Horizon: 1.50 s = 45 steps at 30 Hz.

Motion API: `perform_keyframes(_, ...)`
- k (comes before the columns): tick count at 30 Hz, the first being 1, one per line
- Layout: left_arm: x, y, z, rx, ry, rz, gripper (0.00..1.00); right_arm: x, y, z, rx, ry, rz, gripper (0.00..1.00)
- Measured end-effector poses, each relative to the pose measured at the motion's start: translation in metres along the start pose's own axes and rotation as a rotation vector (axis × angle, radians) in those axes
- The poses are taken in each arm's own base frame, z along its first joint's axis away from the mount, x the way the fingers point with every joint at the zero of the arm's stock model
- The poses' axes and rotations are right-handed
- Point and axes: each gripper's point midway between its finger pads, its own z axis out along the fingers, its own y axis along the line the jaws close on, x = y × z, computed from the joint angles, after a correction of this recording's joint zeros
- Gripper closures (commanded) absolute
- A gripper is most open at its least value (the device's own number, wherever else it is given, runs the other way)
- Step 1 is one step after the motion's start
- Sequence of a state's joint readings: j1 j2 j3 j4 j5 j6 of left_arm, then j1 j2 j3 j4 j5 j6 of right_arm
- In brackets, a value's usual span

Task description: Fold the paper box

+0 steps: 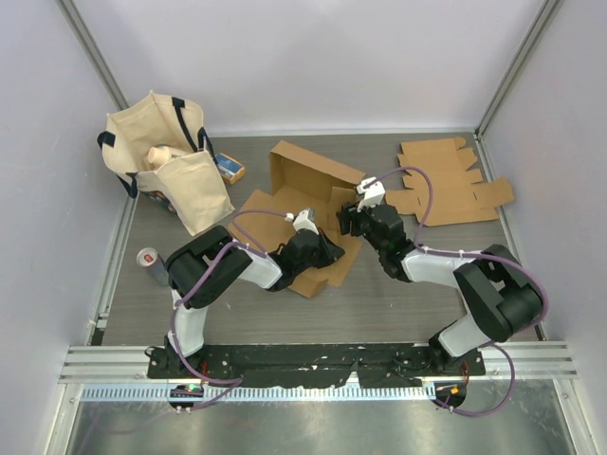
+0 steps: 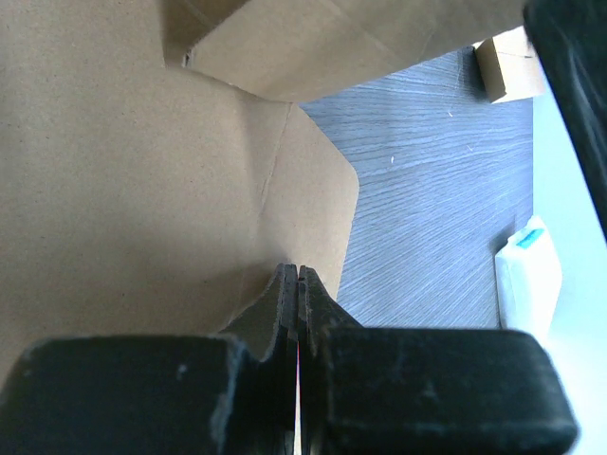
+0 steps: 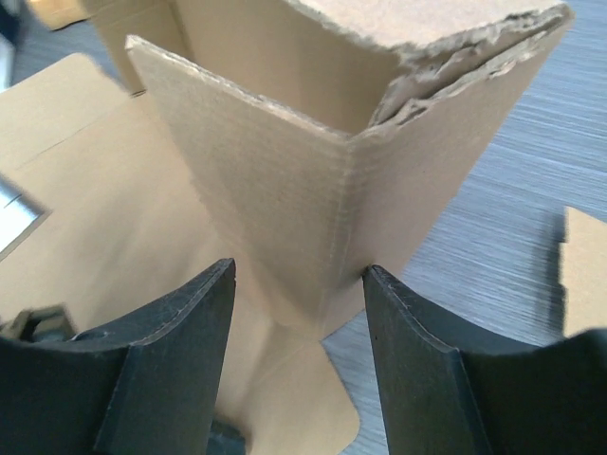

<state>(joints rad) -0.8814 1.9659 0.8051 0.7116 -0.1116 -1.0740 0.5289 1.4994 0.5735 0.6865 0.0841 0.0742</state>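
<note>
The brown paper box [image 1: 305, 194] lies half-folded mid-table, with its back and right walls raised and a flat panel [image 2: 123, 190] spread toward me. My left gripper [image 1: 320, 248] is shut with nothing between its fingertips [image 2: 287, 284], and it sits low over that flat panel near a rounded flap. My right gripper [image 1: 349, 224] is open at the box's right side. In the right wrist view its fingers [image 3: 190, 313] straddle the upright corner [image 3: 341, 190] of the box. The right finger is touching the wall and the left one stands apart from it.
A second flat cardboard blank [image 1: 450, 182] lies at the back right. A canvas tote bag [image 1: 169, 161] stands at the back left with a small blue-and-orange carton [image 1: 229, 169] beside it. A red-topped can [image 1: 149, 259] stands near the left edge.
</note>
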Motion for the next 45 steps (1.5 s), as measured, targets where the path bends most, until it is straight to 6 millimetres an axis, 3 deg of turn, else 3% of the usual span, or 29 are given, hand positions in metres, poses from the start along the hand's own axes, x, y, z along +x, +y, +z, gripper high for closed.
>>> perform_keyframes(5, 0.0, 0.0, 0.0, 0.0, 0.0, 0.0, 1.0, -0.003, -0.016, 0.009, 0.178, -0.035, -0.017, 0.38)
perform_keyframes(10, 0.0, 0.0, 0.0, 0.0, -0.001, 0.001, 1.0, -0.007, -0.033, 0.015, 0.339, -0.073, -0.021, 0.48)
perform_keyframes(11, 0.0, 0.0, 0.0, 0.0, -0.002, 0.001, 1.0, -0.007, -0.035, 0.016, 0.359, -0.081, -0.022, 0.51)
perform_keyframes(15, -0.001, 0.001, 0.0, -0.003, -0.007, 0.009, 1.0, -0.008, -0.037, 0.017, 0.412, -0.112, -0.03, 0.81)
perform_keyframes(18, -0.004, 0.002, -0.002, -0.009, -0.022, 0.027, 0.92, -0.008, -0.039, 0.017, 0.44, -0.131, -0.027, 0.89)
perform_keyframes(19, -0.005, 0.003, -0.004, -0.011, -0.025, 0.035, 0.82, -0.009, -0.039, 0.018, 0.445, -0.141, -0.022, 0.9)
perform_keyframes(21, -0.006, 0.006, -0.01, -0.013, -0.027, 0.061, 0.71, -0.012, -0.039, 0.018, 0.443, -0.16, -0.026, 0.94)
perform_keyframes(22, -0.006, 0.007, -0.016, -0.011, -0.029, 0.075, 0.61, -0.015, -0.038, 0.018, 0.432, -0.171, -0.031, 0.96)
perform_keyframes(26, -0.028, 0.005, -0.056, -0.004, -0.104, 0.17, 0.5, -0.015, -0.03, 0.017, 0.361, -0.183, -0.09, 0.98)
perform_keyframes(28, -0.05, -0.005, -0.08, -0.001, -0.182, 0.215, 0.46, -0.014, -0.025, 0.016, 0.313, -0.179, -0.114, 0.98)
perform_keyframes(31, -0.104, -0.027, -0.126, -0.002, -0.389, 0.245, 0.39, -0.02, -0.017, 0.015, 0.234, -0.182, -0.13, 0.98)
perform_keyframes(33, -0.137, -0.028, -0.158, -0.051, -0.533, 0.23, 0.34, -0.026, -0.013, 0.012, 0.187, -0.185, -0.139, 0.98)
perform_keyframes(36, -0.167, -0.002, -0.197, -0.173, -0.69, 0.209, 0.32, -0.03, -0.011, 0.009, 0.126, -0.171, -0.147, 0.98)
perform_keyframes(38, -0.173, 0.019, -0.209, -0.251, -0.731, 0.223, 0.32, -0.028, -0.01, 0.007, 0.085, -0.15, -0.144, 0.98)
perform_keyframes(41, -0.169, 0.05, -0.215, -0.358, -0.731, 0.271, 0.3, -0.023, -0.01, 0.006, 0.046, -0.12, -0.134, 0.98)
perform_keyframes(45, -0.157, 0.074, -0.214, -0.424, -0.698, 0.34, 0.29, -0.016, -0.012, 0.006, 0.016, -0.086, -0.113, 0.98)
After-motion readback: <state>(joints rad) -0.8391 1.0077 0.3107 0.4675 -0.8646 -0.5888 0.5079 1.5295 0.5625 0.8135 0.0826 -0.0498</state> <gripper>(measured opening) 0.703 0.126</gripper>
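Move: The box's far right corner stands just beside the right hand's open fingers, some 3 cm ahead and 3 cm right of them, at their height; the flat cut-out lies 14 cm ahead, 32 cm right, 11 cm below. The far left corner, which the left hand will go for, is about 21 cm ahead of it, 19 cm left, 4 cm up. From the left hand, the small orange box lies 26 cm ahead and 32 cm left, the cloth bag 20 cm ahead and 42 cm left. The box's far right corner is taken by the right hand, which goes about 3 cm forward and right with a clockwise turn, pinches its upright edge, then keeps hold while twisting back counter-clockwise some 25 degrees and easing back and left. Meanwhile the shut left hand leaves the base, opens wide, arcs up and left, then sinks towards the far left corner, turning counter-clockwise with its fingers levelling. ##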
